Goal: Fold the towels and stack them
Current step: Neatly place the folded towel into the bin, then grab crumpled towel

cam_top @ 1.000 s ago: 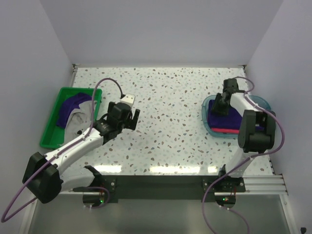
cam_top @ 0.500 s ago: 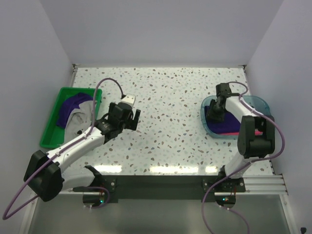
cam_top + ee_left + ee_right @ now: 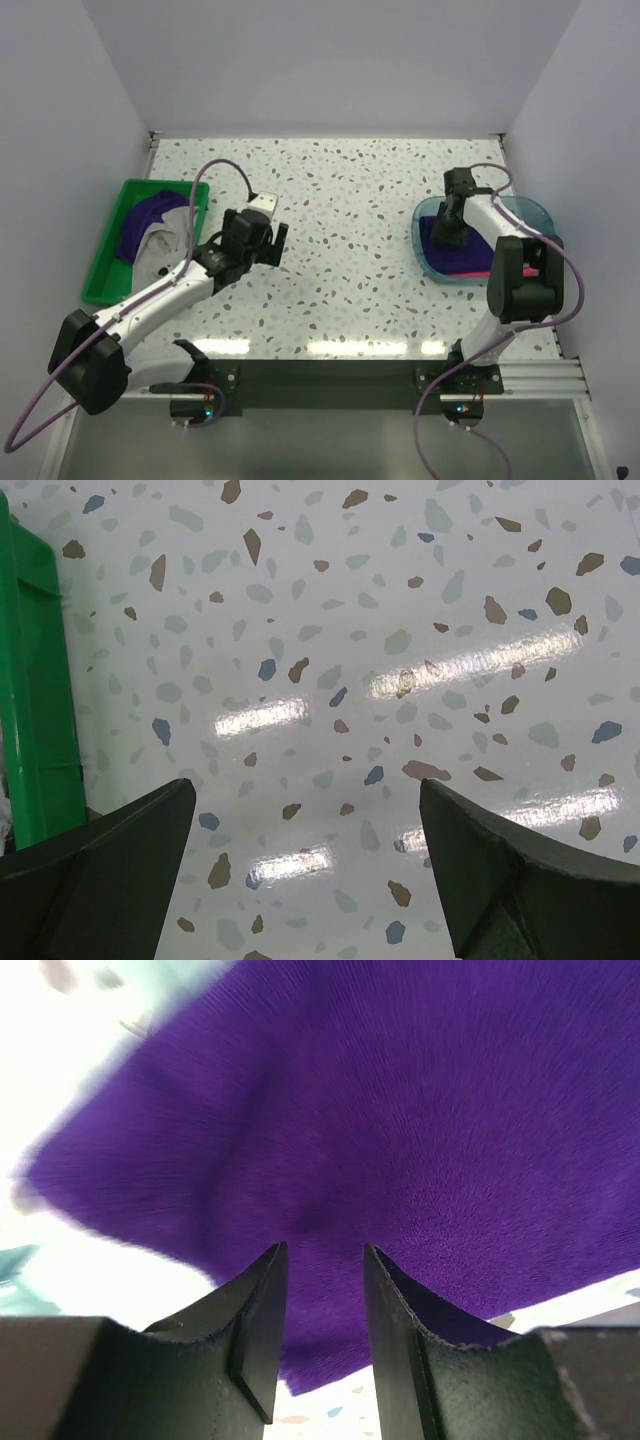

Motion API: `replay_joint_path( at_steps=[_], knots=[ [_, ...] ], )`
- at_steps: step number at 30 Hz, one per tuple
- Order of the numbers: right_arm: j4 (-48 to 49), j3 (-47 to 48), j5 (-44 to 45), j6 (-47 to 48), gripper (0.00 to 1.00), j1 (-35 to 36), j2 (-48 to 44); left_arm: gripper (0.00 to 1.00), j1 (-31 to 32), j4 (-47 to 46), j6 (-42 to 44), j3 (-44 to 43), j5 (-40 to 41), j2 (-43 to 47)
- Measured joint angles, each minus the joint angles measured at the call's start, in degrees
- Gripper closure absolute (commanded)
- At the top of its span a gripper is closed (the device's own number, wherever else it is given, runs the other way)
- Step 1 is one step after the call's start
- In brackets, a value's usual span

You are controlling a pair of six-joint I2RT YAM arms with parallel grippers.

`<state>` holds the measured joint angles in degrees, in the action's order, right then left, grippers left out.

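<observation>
A folded dark purple towel (image 3: 468,256) lies on top of a hot pink towel (image 3: 480,271) in the teal tray (image 3: 521,207). My right gripper (image 3: 447,233) points down at the purple towel's left part, its jaws a little apart with only the towel's surface (image 3: 420,1100) showing through the gap (image 3: 322,1256). Another dark purple towel (image 3: 148,214) and a pale grey-white towel (image 3: 160,251) lie crumpled in the green bin (image 3: 104,272). My left gripper (image 3: 270,243) hangs wide open over bare table (image 3: 305,810), right of the bin.
The green bin's wall (image 3: 35,680) shows at the left edge of the left wrist view. Speckled tabletop (image 3: 350,230) stretches between bin and tray. White walls close in the back and both sides.
My right gripper has shifted a little on the purple towel in the tray, its jaws slightly narrower. The left arm has barely moved.
</observation>
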<state>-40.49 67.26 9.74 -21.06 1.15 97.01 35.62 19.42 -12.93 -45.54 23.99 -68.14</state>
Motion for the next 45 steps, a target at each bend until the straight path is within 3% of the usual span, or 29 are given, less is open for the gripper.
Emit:
replay_joint_path(
  at_steps=[5,10,13,17,21,31,38,41,43,44,45],
  knots=[
    [-1.44,-3.78,0.2,-0.94,0.6,-0.09,0.96,0.0,-0.26,0.2,-0.26,-0.11,-0.02,0.33],
    [-4.31,-3.26,1.18,-1.05,0.53,-0.09,-2.91,0.0,-1.25,2.67,-1.6,-3.1,-0.11,0.13],
    [-6.6,-0.04,1.31,-0.96,0.42,-0.09,-7.43,0.0,-2.47,4.04,-2.99,-7.06,-0.15,-1.01],
    [-6.34,5.09,0.52,0.2,0.15,-0.02,-15.61,0.0,-5.75,6.29,-5.64,-13.0,-0.22,-4.13],
    [-5.31,5.6,-4.46,2.8,0.03,0.55,-23.87,0.0,-11.54,8.39,-7.67,-16.61,-0.72,-6.67],
    [-4.92,2.64,-19.17,7.65,0.02,8.39,-29.57,0.07,-38.82,12.28,-12.7,-19.34,-3.87,-12.24],
    [-4.17,-2.1,-25.33,8.15,0.03,11.65,-31.1,0.15,-47.54,10.4,-14.71,-13.22,-5.9,-16.11],
    [-3.58,-3.45,-26.25,8.44,0.03,12.76,-32.0,0.25,-48.59,8.83,-15.19,-11.43,-7.45,-20.09],
    [-3.1,-4.28,-26.93,8.55,0.03,13.33,-32.5,0.4,-48.74,7.1,-15.56,-11.15,-8.41,-22.8],
    [-2.89,-4.63,-27.21,8.63,0.03,13.57,-32.61,0.49,-48.74,6.16,-15.89,-11.15,-8.81,-23.98],
    [-2.78,-4.85,-27.34,8.72,0.03,13.75,-32.68,0.72,-48.72,5.38,-16.2,-11.15,-9.05,-24.85]
  ],
)
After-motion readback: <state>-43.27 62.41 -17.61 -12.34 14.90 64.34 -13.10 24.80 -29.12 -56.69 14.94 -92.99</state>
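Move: My left hand's goal, the grey towel in the green bin, lies about 26 cm to its left, 2 cm ahead and 10 cm down. The loose purple towel is about 6 cm beyond and 3 cm left of it; the green bin's middle is 1 cm beyond and 4 cm left of it. The folded purple towel's middle is 9 cm right, 1 cm back and 3 cm below my right hand; the teal bin's middle is straight right 9 cm. I lift my left hand about 5 cm, swing it some 24 cm left to the green bin, turning about 55 degrees counter-clockwise, then sink some 14 cm onto the grey towel, fingers starting to close. With my right I finish on the folded towel, going about 3 cm back and 2 down, then rise clear, fingers opening wide, and swing left and back out of the teal bin. ##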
